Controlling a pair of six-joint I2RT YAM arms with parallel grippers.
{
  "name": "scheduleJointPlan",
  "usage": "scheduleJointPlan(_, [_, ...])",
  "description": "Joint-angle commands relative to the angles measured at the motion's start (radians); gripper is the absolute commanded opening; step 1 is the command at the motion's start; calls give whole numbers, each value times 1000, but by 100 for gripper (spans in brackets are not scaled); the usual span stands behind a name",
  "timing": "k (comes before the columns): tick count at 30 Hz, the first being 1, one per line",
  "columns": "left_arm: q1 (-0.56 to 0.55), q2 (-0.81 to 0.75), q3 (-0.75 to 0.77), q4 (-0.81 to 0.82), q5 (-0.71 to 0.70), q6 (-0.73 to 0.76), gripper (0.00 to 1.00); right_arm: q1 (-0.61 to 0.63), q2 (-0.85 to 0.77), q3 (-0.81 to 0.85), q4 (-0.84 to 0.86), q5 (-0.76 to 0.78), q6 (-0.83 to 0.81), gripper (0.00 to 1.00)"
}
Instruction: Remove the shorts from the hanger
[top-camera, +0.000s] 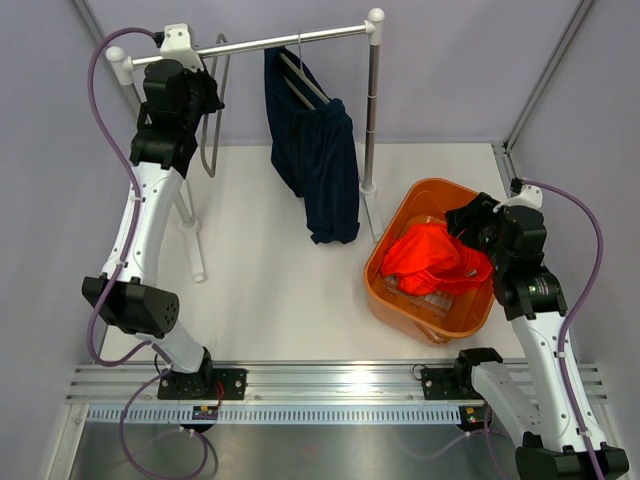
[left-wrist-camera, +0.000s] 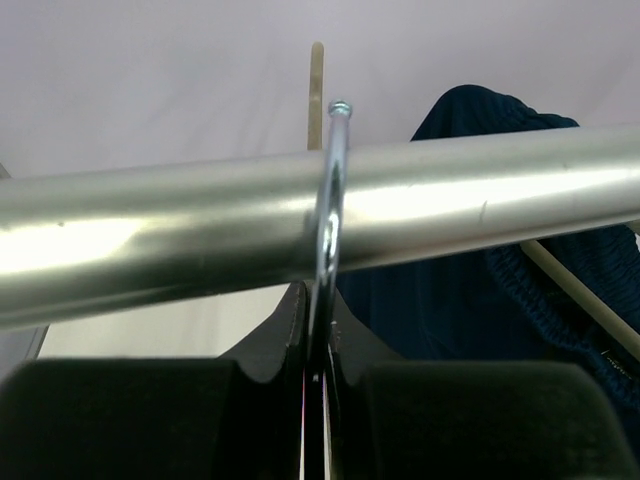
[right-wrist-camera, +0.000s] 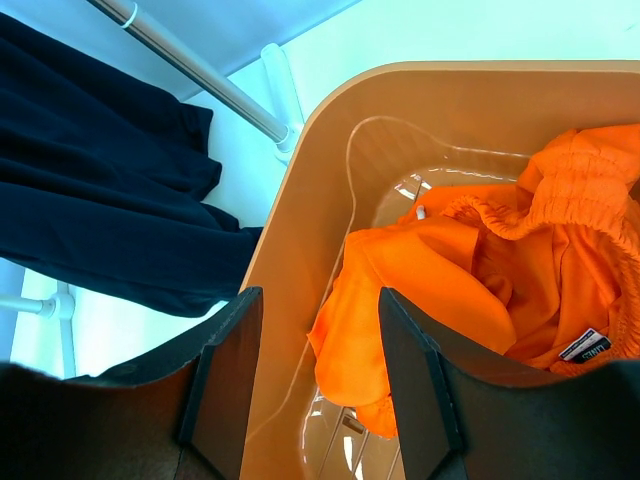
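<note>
Dark navy shorts (top-camera: 320, 170) hang on a wooden hanger (top-camera: 305, 80) from the silver rail (top-camera: 270, 42). They also show in the left wrist view (left-wrist-camera: 470, 280) and the right wrist view (right-wrist-camera: 90, 190). At the rail's left end, my left gripper (top-camera: 205, 95) is shut on the metal hook (left-wrist-camera: 335, 180) of a bare hanger (top-camera: 215, 120). The hook sits over the rail (left-wrist-camera: 150, 240), pinched between the jaws of my left gripper (left-wrist-camera: 318, 300). Orange shorts (top-camera: 432, 258) lie in the orange basket (top-camera: 395, 225). My right gripper (top-camera: 470, 225) hovers open over them, holding nothing.
The rack's right post (top-camera: 372, 110) stands just left of the basket, its foot on the white table. In the right wrist view the basket rim (right-wrist-camera: 290, 260) runs between the open fingers of the right gripper (right-wrist-camera: 320, 340), beside the orange shorts (right-wrist-camera: 470, 290). Grey walls close in the back and sides.
</note>
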Motion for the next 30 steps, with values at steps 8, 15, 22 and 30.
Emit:
scheduleJointPlan(8, [3,-86,-104,8,-16,-8,21,-5,-7,4,47,-34,-13,58])
scheduleJointPlan(15, [3,-128,-130,32,-8,-1,25,-5,-6,-3,50,-34,-12,59])
scheduleJointPlan(22, [-7,-171,-147,40,-28,2,31,-5,-4,-7,56,-37,-13,59])
scheduleJointPlan(30, [-23,-229,-193,48,-63,3,42,-5,-4,-10,55,-42,-13,59])
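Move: My left fingers, almost shut, still have the empty hanger's hook neck between them. The rod the hook loops over is about 2 cm ahead of them and 4 cm above. The navy shorts hang some 17 cm to the right, 2 cm farther out and about 17 cm lower; the rack's left corner is about 17 cm to the left, 1 cm back and 4 cm above. From my right hand, that spot on the rod is roughly 25 cm ahead, 50 cm left and 20 cm above. I let go of the hook with my left hand. As the fingers start to part I dip about 3.5 cm below the rod, easing back only slightly, then come up again by as much while drawing straight back towards my base, about 5 cm in all. The fingers keep spreading to a little under half open, clear of the hook neck. ##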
